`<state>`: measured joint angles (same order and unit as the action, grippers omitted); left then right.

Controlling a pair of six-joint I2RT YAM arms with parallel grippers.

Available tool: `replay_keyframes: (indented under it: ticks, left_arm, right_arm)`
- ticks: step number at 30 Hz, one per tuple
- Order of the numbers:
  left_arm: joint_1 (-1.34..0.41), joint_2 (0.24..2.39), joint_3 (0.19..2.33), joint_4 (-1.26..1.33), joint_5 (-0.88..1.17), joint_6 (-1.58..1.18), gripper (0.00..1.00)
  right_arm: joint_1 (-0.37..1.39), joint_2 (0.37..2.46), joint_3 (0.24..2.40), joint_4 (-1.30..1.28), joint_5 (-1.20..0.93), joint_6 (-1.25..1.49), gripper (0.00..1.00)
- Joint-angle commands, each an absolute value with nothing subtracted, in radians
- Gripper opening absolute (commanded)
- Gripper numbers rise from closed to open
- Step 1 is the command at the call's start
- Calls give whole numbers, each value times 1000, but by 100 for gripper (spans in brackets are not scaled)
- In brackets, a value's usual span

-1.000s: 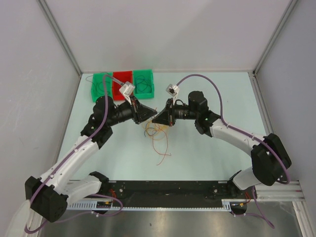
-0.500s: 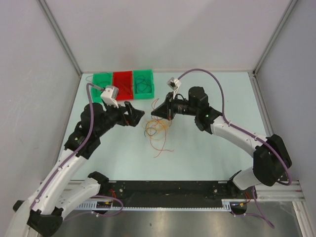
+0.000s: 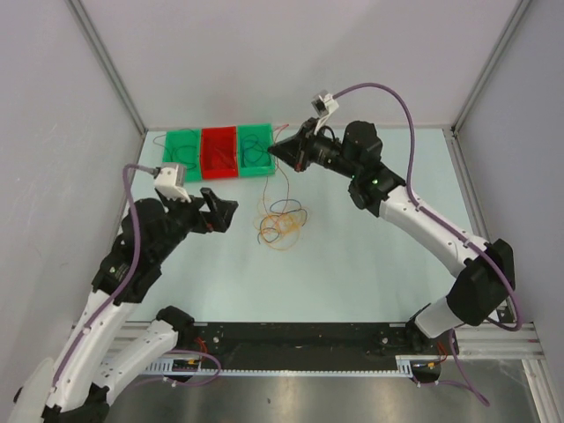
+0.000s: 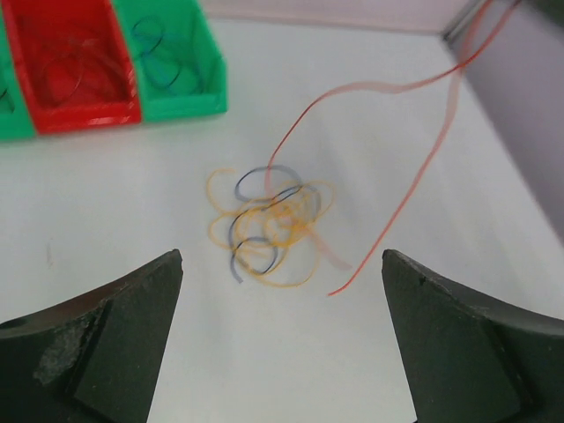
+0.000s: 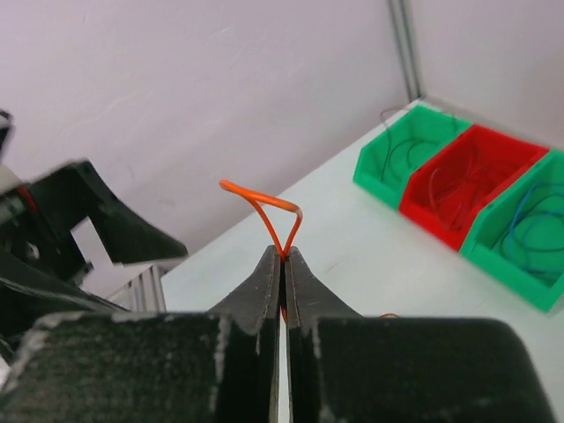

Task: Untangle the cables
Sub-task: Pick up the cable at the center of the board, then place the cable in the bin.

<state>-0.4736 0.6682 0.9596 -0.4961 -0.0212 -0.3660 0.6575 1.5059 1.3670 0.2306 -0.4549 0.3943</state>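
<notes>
A loose tangle of cables, mostly yellow-orange with a blue one, lies on the pale table; the left wrist view shows the tangle ahead of the jaws. My right gripper hangs above the table beside the bins, shut on a red-orange cable that loops out past its tips. That red-orange cable trails down in two strands, one strand's free end beside the tangle. My left gripper stands open and empty, left of the tangle, its fingers wide apart.
Three bins stand in a row at the back left: a green bin, a red bin and a second green bin, each with sorted wires inside. Grey walls enclose the table on three sides.
My left gripper has opened and drawn back to the left, away from the tangle. My right gripper has risen and moved back toward the bins, pulling the red-orange cable up out of the tangle.
</notes>
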Motion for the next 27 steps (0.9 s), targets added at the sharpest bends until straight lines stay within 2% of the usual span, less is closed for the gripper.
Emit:
replay_keyframes:
  ticks: [1,7,13,21,27]
  left_arm:
    - [-476,750,963,-702,-166,-359,99]
    - [-476,733,980,-804,-207,-382,99]
    - [-476,623,942,-787,-268,-393,100]
    - [-457,563,957,-857,-506,-492,100]
    - [-443,519,957,-879,-554,-525,100]
  right_arm:
    - [655,1561,1500,233,-336,377,0]
    - [655,1709,1716,204,-262,324,0]
    - [653,1865,1877,222,-173,278,0]
    - [652,2074,2106,271,-69,244,0]
    - [652,2220,2216,374,-11,196,0]
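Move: Ahead and to the left of the right hand, which already grips the orange-red cable, lie the boxes: the red box about 38 cm ahead, 20 cm left and 35 cm below, the right green box level with it but only 8 cm left. The yellow and black cables lie some 11 cm ahead of that hand and 38 cm below, about 1 cm right. From the empty left hand the red box is about 48 cm ahead, 10 cm left and 28 cm below. Carrying the pinched cable high above the table, the right hand sweeps forward about 19 cm and some 6 cm left towards the boxes, arching up a few centimetres and sinking again while it turns clockwise about 20 degrees. Its grip stays shut. The open left hand backs out of the way, about 10 cm left and 5 cm lower, swinging counter-clockwise. ##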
